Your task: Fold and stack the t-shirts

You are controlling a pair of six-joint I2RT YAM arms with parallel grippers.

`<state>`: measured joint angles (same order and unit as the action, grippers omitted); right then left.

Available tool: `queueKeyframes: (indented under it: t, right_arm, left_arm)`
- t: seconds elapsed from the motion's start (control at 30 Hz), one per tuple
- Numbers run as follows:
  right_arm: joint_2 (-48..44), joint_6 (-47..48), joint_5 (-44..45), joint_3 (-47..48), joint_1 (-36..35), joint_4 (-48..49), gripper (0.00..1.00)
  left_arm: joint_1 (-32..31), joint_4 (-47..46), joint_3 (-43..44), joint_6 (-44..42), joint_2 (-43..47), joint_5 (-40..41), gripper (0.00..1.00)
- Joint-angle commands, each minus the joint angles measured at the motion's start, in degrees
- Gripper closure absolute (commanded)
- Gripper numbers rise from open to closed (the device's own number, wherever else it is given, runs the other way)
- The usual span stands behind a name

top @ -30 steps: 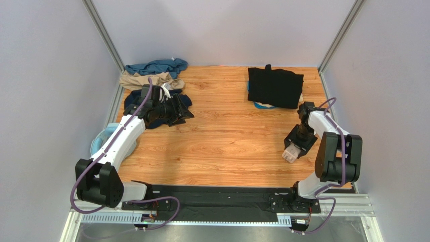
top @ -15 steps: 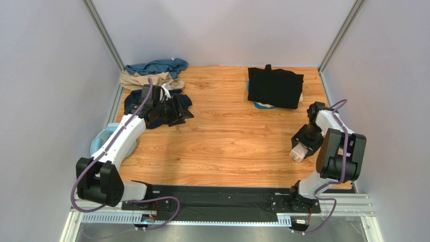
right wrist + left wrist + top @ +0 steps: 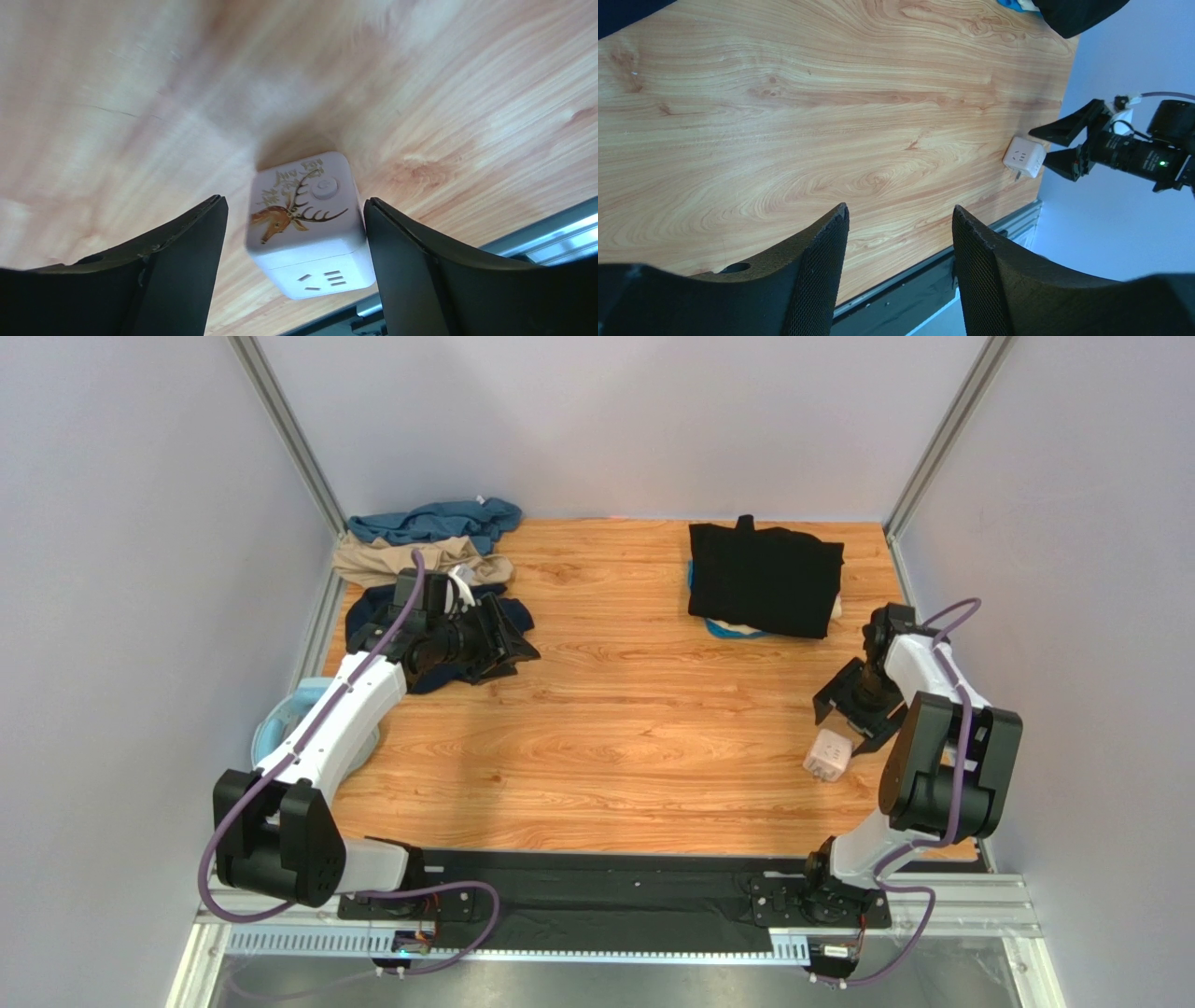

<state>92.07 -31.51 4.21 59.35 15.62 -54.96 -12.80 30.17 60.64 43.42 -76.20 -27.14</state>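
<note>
Crumpled t-shirts lie at the back left: a teal one (image 3: 435,518), a tan one (image 3: 407,556) and a dark navy one (image 3: 368,612). A folded black t-shirt (image 3: 765,577) lies at the back right, with a bright blue edge (image 3: 725,629) showing from under it. My left gripper (image 3: 484,637) hovers over the dark heap, pointing right. It is open (image 3: 900,208), with only wood between its fingers. My right gripper (image 3: 842,725) is open (image 3: 295,203) near the right edge, and a white cube (image 3: 309,224) stands loose on the table between its fingers.
The white cube (image 3: 828,753) carries a deer picture and socket slots. A pale blue ring (image 3: 285,723) lies at the left edge under my left arm. Walls and metal posts close in the table. A black strip (image 3: 603,875) runs along the near edge.
My right gripper has opened wider and moved toward the right edge with the cube, which now stands free on the wood. My left arm has barely moved.
</note>
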Motion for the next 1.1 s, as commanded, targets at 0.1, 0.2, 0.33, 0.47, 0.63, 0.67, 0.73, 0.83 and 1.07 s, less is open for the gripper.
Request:
queueKeyframes:
  t: [0.1,0.2,0.33,0.47,0.63,0.67,0.73,0.83,1.07]
  right_arm:
    - [3.5,-2.9,1.2,14.1,3.2,3.7,0.24]
    - [5.0,-6.3,-3.4,19.4,3.0,5.4,0.25]
    - [6.2,-14.5,-15.6,20.1,1.2,11.3,0.28]
    - [6.4,-14.8,-27.4,20.5,-7.2,22.2,0.26]
    - [8.5,-11.4,-34.6,21.7,-20.6,31.7,0.25]
    - [9.3,-10.3,-35.1,22.8,-22.3,30.7,0.26]
    - [12.5,-4.8,-33.6,27.2,-27.0,24.5,0.26]
    - [17.6,0.8,-37.5,32.2,-30.2,17.6,0.24]
    - [15.1,2.7,-41.6,26.7,-29.6,15.7,0.24]
  left_arm:
    - [-0.2,-1.5,0.3,0.2,1.1,-0.8,0.37]
    - [-0.2,-1.0,0.8,-0.3,1.3,-0.6,0.37]
    - [-0.2,-0.7,0.8,-0.2,1.4,-0.4,0.37]
    - [-0.2,-0.6,0.6,0.0,1.7,0.0,0.37]
    - [-0.2,-0.6,0.1,0.3,4.6,2.4,0.36]
    - [-0.2,-0.4,0.0,0.4,5.6,3.7,0.36]
    - [-0.2,0.9,0.1,0.6,6.2,5.5,0.37]
    - [-0.2,9.1,4.6,-2.8,7.9,13.7,0.38]
    - [5.0,19.3,13.7,-7.0,14.1,41.3,0.38]
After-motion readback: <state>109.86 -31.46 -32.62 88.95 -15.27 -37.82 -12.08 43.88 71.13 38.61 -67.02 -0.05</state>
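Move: The navy t-shirt, the next one to fold, lies roughly 70 cm left and 21 cm ahead of the right hand. The white cube sits just under that hand, some 3 cm back and 1 cm left; the black t-shirt stack is about 33 cm ahead and 10 cm left. From the left hand the navy t-shirt is around 14 cm ahead, 17 cm left and 17 cm below, with the tan t-shirt about 14 cm beyond it and 4 cm farther left. Right hand leaves the cube forward, then sweeps about 30 cm left towards the navy t-shirt; left heads left. ##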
